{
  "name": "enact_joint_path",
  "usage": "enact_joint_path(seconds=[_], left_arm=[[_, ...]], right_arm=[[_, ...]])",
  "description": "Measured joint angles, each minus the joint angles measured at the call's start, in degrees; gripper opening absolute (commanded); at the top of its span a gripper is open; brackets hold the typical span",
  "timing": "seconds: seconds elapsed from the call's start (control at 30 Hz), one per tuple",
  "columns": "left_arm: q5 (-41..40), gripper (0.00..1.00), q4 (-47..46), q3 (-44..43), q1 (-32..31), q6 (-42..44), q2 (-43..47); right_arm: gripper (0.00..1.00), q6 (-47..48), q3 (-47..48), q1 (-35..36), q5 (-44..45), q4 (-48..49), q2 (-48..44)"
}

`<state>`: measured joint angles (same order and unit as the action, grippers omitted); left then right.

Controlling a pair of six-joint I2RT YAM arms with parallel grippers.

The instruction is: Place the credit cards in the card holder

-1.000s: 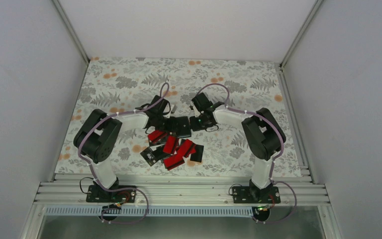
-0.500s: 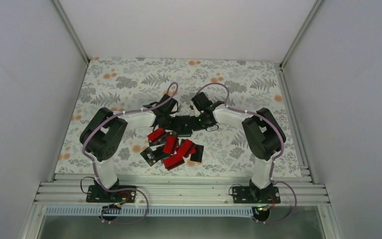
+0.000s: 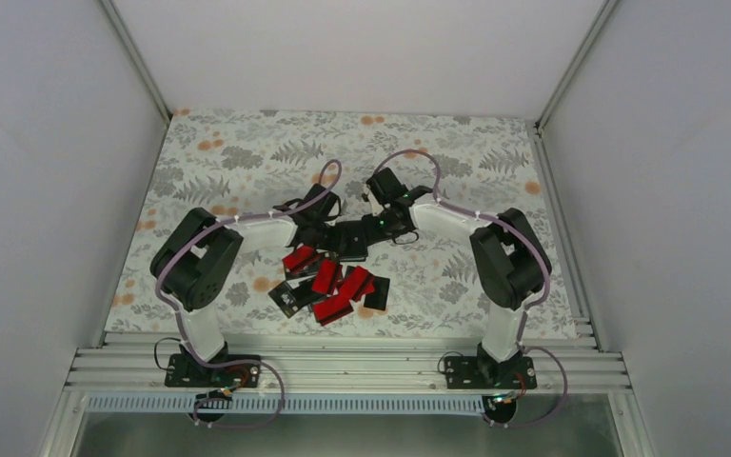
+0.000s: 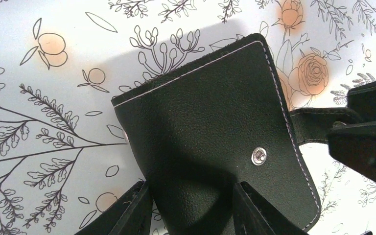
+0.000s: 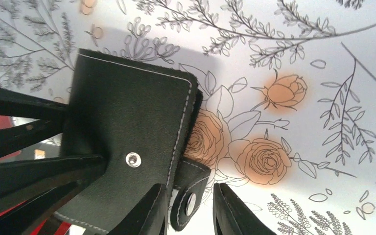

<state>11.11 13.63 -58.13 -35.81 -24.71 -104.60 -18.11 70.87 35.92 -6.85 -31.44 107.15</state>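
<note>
The black card holder [image 3: 350, 238] lies flat mid-table, folded shut, its snap stud [image 4: 258, 155] bare and its strap [image 5: 191, 196] undone. My left gripper [image 3: 326, 235] reaches it from the left. In the left wrist view, its jaws [image 4: 190, 188] are apart, one fingertip at the holder's [image 4: 210, 117] edge and the other over its face. My right gripper [image 3: 369, 231] is open around the loose strap, with the jaws [image 5: 190, 191] standing a little off it on both sides. Several red and black credit cards [image 3: 328, 286] lie in a heap just in front.
A flowered cloth [image 3: 247, 162] covers the table inside white walls. The two grippers' tips stand close together over the holder [image 5: 127, 122]. An aluminium rail [image 3: 343, 367] runs along the near edge by the arm bases.
My left gripper has slid right onto the holder. My right gripper, shut on the strap before, has opened and let it go.
</note>
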Motion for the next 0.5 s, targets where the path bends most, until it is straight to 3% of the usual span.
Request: enact_joint_path(seconds=[0.37, 0.5], left_arm=[[-0.04, 0.4, -3.17, 2.23, -0.11, -0.15, 0.96], [-0.07, 0.4, -3.52, 2.54, -0.11, -0.15, 1.09]], right_arm=[[0.49, 1.4, 0.52, -2.43, -3.78, -1.84, -5.01], [0.5, 1.84, 0.63, -3.82, -4.55, -2.62, -6.93]])
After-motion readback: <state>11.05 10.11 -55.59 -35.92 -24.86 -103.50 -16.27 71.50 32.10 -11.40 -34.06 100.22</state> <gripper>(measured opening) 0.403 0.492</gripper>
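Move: Just under the right hand, some 2 cm down, is the card holder's strap. The card holder's middle lies about 5 cm to that hand's left, level with it in reach and 3 cm lower; the right red card is roughly 9 cm back and 4 cm left. From the left hand, the card holder's middle is about 1 cm ahead, 2 cm right and 1 cm below, with the middle red card some 7 cm back and 3 cm left. Rising about 5 cm, almost straight up and away from the unfastened strap, the right hand drifts only about 1 cm towards its own right near the end, while its fingers spread from a quarter to half open. The left hand stays where it is, both fingertips still resting on the spine side of the closed card holder. ##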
